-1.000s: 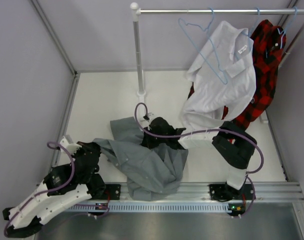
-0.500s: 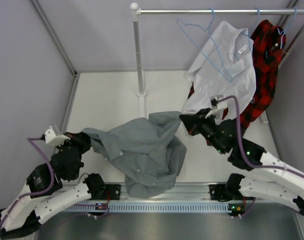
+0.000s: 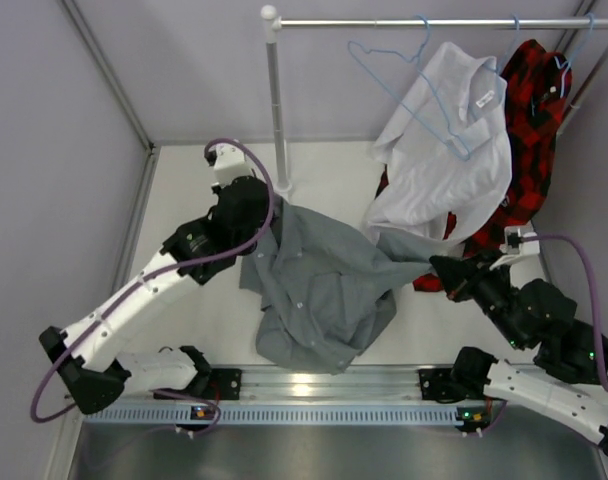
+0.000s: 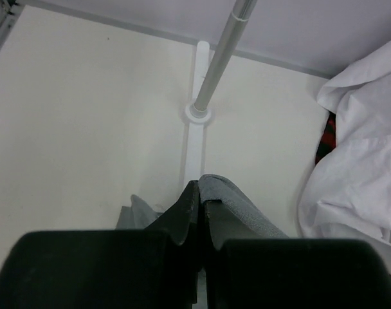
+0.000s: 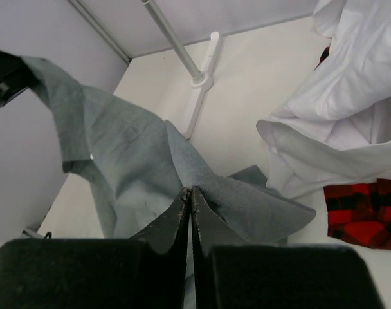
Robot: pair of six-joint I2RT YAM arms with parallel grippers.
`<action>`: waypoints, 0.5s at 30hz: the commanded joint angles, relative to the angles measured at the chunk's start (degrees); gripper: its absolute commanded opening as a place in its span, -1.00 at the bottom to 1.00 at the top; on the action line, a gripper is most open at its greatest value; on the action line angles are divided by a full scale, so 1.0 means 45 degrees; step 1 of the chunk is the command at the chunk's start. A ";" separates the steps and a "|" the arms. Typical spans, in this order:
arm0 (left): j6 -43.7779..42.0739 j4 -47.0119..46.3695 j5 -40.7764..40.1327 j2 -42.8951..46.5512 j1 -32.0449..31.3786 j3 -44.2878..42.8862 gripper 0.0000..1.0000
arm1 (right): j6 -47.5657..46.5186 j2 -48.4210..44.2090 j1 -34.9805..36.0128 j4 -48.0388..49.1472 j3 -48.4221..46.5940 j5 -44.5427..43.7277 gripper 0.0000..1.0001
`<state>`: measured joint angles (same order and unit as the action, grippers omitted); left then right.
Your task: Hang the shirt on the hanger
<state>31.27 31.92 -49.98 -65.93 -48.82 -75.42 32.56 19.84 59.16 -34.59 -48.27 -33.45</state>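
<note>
The grey shirt (image 3: 324,285) hangs spread between my two grippers above the table, its lower part bunched near the front rail. By the rack pole, my left gripper (image 3: 268,207) is shut on the shirt's upper left edge; a fold of grey cloth (image 4: 237,203) lies over its jaws (image 4: 202,193). To the right, my right gripper (image 3: 436,266) is shut on the shirt's other edge (image 5: 247,193), the cloth pinched at its tips (image 5: 190,191). The light-blue hanger (image 3: 408,98) hangs bare on the rail at the back, above and beyond the shirt.
A white shirt (image 3: 446,160) and a red-and-black plaid shirt (image 3: 529,130) hang on the rail at the back right, close to my right gripper. The rack's upright pole (image 3: 277,110) stands just behind my left gripper. Grey walls close in both sides.
My left arm swung from the near left corner up to the pole, lifting the shirt's edge. My right arm drew back to the right, pulling the shirt open between the grippers.
</note>
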 commanded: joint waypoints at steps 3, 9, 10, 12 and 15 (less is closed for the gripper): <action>0.0435 -0.2363 0.5587 -0.0757 0.2758 -0.0254 -1.00 | -0.0594 -0.0054 0.0116 -0.1763 -0.1982 0.0170 -1.00; 0.1388 -0.5293 0.9738 -0.2826 0.2821 0.2317 -1.00 | 0.3315 0.1744 0.0116 -0.5123 -0.0977 -0.2053 -1.00; 0.1546 -0.5568 0.9777 -0.3138 0.2821 0.2616 -1.00 | 0.4144 0.1551 0.0116 -0.5281 -0.0431 -0.2232 -1.00; 0.1723 -0.6290 0.9816 -0.4131 0.2879 0.3279 -1.00 | 0.5067 0.0753 0.0136 -0.4137 0.1793 -0.1460 -1.00; 0.1782 -0.6801 1.0302 -0.5072 0.2899 0.3362 -1.00 | 0.3905 -0.0422 0.0136 -0.1246 0.3771 0.0588 -0.88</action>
<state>37.19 8.80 -8.99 -86.50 -36.07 -61.12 48.10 21.80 59.22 -46.94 -35.62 -37.17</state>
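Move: Beneath both hands lies the table where the held grey shirt is going down: for the left hand a spot about 6 cm ahead, 10 cm right and 31 cm below; for the right, straight below by about 28 cm. The rack foot is some 14 cm ahead and 4 cm right of the left hand. From the right hand, the white shirt hangs about 25 cm ahead, 4 cm right; the checked sleeve lies 9 cm ahead, 6 cm right, on the table. Lowering the grey shirt between both hands, the left first reaches some 5 cm forward, then swings about 10 cm right and sinks nearly 20 cm, tipping its shut fingers down and turning clockwise, still pinching the cloth. The right rises a little, drifting left, then drops fast towards the table, tipping down too, its fingers just starting to part. ##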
